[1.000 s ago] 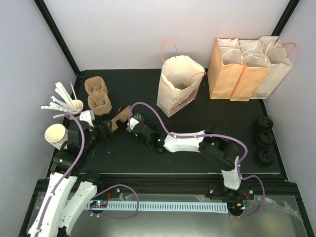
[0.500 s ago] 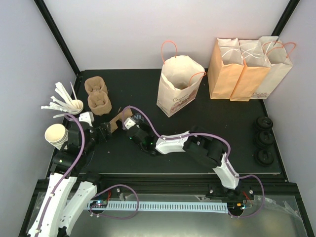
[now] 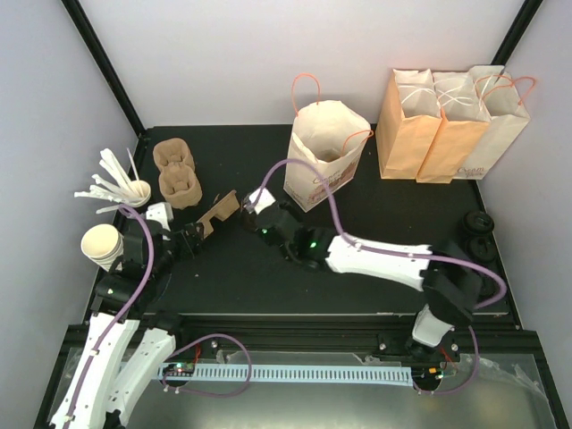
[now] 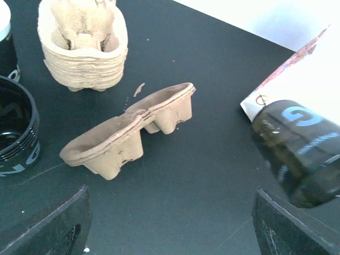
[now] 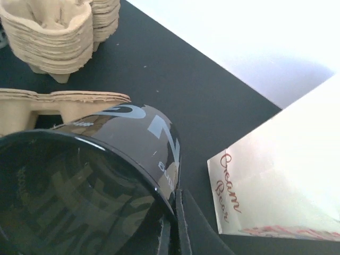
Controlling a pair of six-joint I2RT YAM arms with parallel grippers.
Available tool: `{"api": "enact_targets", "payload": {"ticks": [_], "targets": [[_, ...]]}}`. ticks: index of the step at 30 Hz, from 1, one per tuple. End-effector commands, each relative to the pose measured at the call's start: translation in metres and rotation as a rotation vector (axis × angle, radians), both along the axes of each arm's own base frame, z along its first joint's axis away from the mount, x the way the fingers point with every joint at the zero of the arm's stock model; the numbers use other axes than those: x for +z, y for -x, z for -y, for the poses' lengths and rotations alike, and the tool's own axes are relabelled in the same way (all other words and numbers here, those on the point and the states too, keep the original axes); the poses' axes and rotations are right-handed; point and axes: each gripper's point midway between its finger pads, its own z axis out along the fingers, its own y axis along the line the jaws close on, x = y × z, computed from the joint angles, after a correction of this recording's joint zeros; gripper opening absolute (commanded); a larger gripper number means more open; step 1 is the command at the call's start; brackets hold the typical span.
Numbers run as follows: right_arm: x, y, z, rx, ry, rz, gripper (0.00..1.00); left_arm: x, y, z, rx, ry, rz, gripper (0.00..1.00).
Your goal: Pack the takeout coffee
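My right gripper [image 5: 172, 210] is shut on the wall of the takeout coffee [image 5: 106, 175], a black paper cup with pale lettering. The cup's mouth faces the camera and no lid shows on it. In the left wrist view the cup [image 4: 300, 154] hangs above the table in front of the open paper bag [image 4: 303, 74]. From above, the right gripper [image 3: 250, 211] sits between a loose cardboard carrier [image 3: 217, 213] and that bag [image 3: 323, 161]. My left gripper [image 4: 175, 228] is open over bare table, just short of the carrier [image 4: 133, 133].
Stacked cardboard carriers [image 3: 176, 170] stand at the back left, with a cup of white cutlery [image 3: 121, 188] and stacked white cups [image 3: 101, 245]. Another open black cup [image 4: 16, 133] sits by my left finger. Three paper bags [image 3: 447, 121] stand back right. Round black pieces [image 3: 478, 253] line the right edge.
The right gripper closed on the black cup beside the carrier, then carried it right and back toward the open bag. The left arm stayed put.
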Motion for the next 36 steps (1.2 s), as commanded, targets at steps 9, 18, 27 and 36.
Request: {"api": "enact_targets", "payload": {"ticks": [9, 18, 27, 36], "targets": [[-0.037, 0.067, 0.109, -0.053, 0.014, -0.817, 0.05, -0.009, -0.006, 0.031, -0.155, 0.083, 0.004, 0.86], [-0.078, 0.067, 0.143, -0.107, 0.073, -0.975, 0.05, -0.02, -0.01, 0.048, -0.225, 0.144, -0.012, 0.87], [-0.105, 0.047, 0.144, -0.146, 0.115, -1.002, 0.11, -0.033, -0.012, 0.053, -0.251, 0.139, -0.072, 0.87], [-0.101, 0.035, 0.148, -0.186, 0.115, -0.951, 0.44, -0.031, -0.013, 0.056, -0.279, 0.124, -0.076, 0.88]]}}
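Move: My right hand holds the black cup by its rim, tipped with its mouth towards me. The bare table spot for it lies some 13 cm to the right, 6 cm back and 20 cm below. The paper bag stands about 13 cm ahead and 17 cm right, its middle 8 cm below; the tipped cup carrier is 5 cm ahead, 8 cm left and 17 cm below. From my left hand that spot is about 25 cm right, 2 cm ahead and 23 cm below. I swing the cup some 15 cm to the right, away from the carrier, rising slightly before sinking about 12 cm overall and drawing back 5 cm, while my right wrist tips nearly 60 degrees to point down. With the cup's base down on the table, I part the fingers around its rim. My open left hand shifts about 5 cm right and 4 cm down, turning slightly clockwise. ##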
